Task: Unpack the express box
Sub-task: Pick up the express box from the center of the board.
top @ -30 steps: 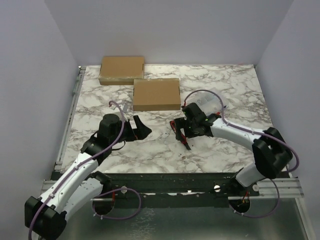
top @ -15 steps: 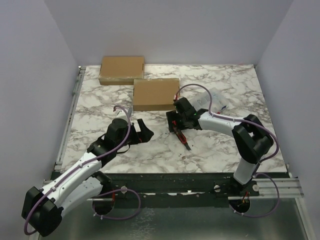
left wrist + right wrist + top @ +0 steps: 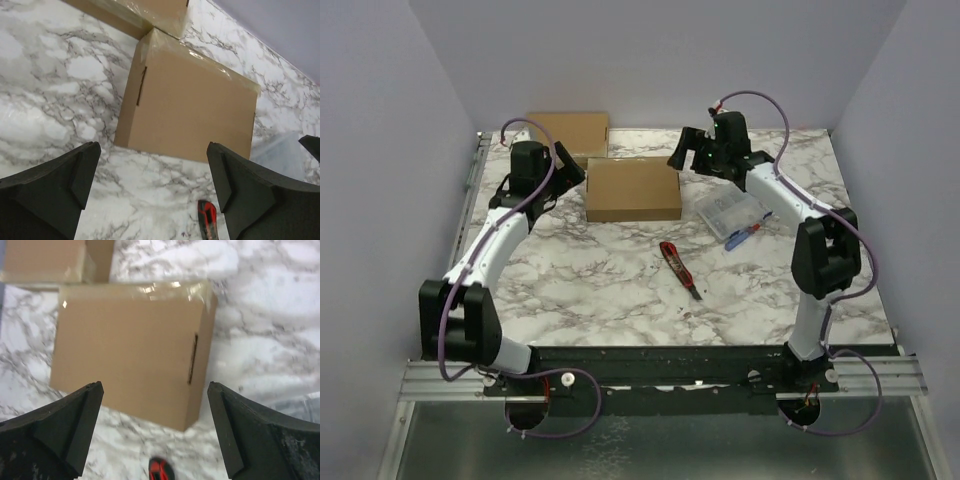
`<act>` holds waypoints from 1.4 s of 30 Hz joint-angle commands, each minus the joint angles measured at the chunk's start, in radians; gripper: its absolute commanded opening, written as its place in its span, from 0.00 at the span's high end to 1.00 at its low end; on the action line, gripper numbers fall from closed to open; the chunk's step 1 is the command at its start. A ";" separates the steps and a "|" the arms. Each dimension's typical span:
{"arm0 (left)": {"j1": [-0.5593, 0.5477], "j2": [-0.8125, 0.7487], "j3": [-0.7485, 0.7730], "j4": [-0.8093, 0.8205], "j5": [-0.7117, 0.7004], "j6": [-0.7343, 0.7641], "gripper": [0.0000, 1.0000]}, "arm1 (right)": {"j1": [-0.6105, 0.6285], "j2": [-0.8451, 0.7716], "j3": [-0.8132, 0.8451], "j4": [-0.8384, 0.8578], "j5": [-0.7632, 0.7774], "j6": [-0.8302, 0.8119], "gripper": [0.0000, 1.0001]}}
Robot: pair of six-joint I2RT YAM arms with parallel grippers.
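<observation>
The express box (image 3: 633, 188), a shut brown carton with clear tape on its far edge, lies flat at the table's middle back. It also shows in the left wrist view (image 3: 190, 105) and the right wrist view (image 3: 130, 345). My left gripper (image 3: 570, 168) hovers raised off the box's left end, open and empty (image 3: 154, 170). My right gripper (image 3: 682, 152) hovers off the box's back right corner, also open and empty (image 3: 155, 410). A red utility knife (image 3: 678, 268) lies on the marble in front of the box, apart from both grippers.
A second brown carton (image 3: 565, 130) sits at the back left, its corner touching the express box. A clear plastic bag (image 3: 728, 210) holding small items lies right of the box. Grey walls close in the left, back and right sides.
Both arms have swung from the table's near middle up to the back, one to each side of the box. The knife stays on the marble where the right gripper was.
</observation>
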 commanded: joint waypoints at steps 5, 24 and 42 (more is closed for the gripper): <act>0.048 0.425 0.325 0.055 0.166 0.066 0.02 | -0.075 0.311 0.342 -0.119 -0.185 -0.015 0.02; -0.006 0.801 0.564 0.136 0.205 0.093 0.14 | -0.083 0.455 0.421 0.070 -0.464 -0.114 0.29; -0.050 0.399 0.288 0.146 0.130 0.168 0.28 | 0.166 -0.083 -0.125 0.425 -0.235 -0.318 0.42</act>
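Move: Lying between and below both open hands, the express box has its middle about 13 cm ahead of the left hand, 14 cm to its right and 17 cm below; from the right hand it is some 6 cm ahead, 13 cm left, 13 cm down. A second brown box touches its far left corner, its middle 13 cm beyond and 15 cm left of the express box's. The red knife lies 18 cm back and 2 cm left of the right hand, the clear case 2 cm back, 8 cm right. Reaching forward and down onto the express box's two ends, the left hand by about 15 cm forward and 13 down, the right by roughly 8 each way while turning counter-clockwise, both partly close, one finger on top and one against the end face. Holding it between them, they rise some 9 cm and draw back, the right much farther, its fingers tipping up. ##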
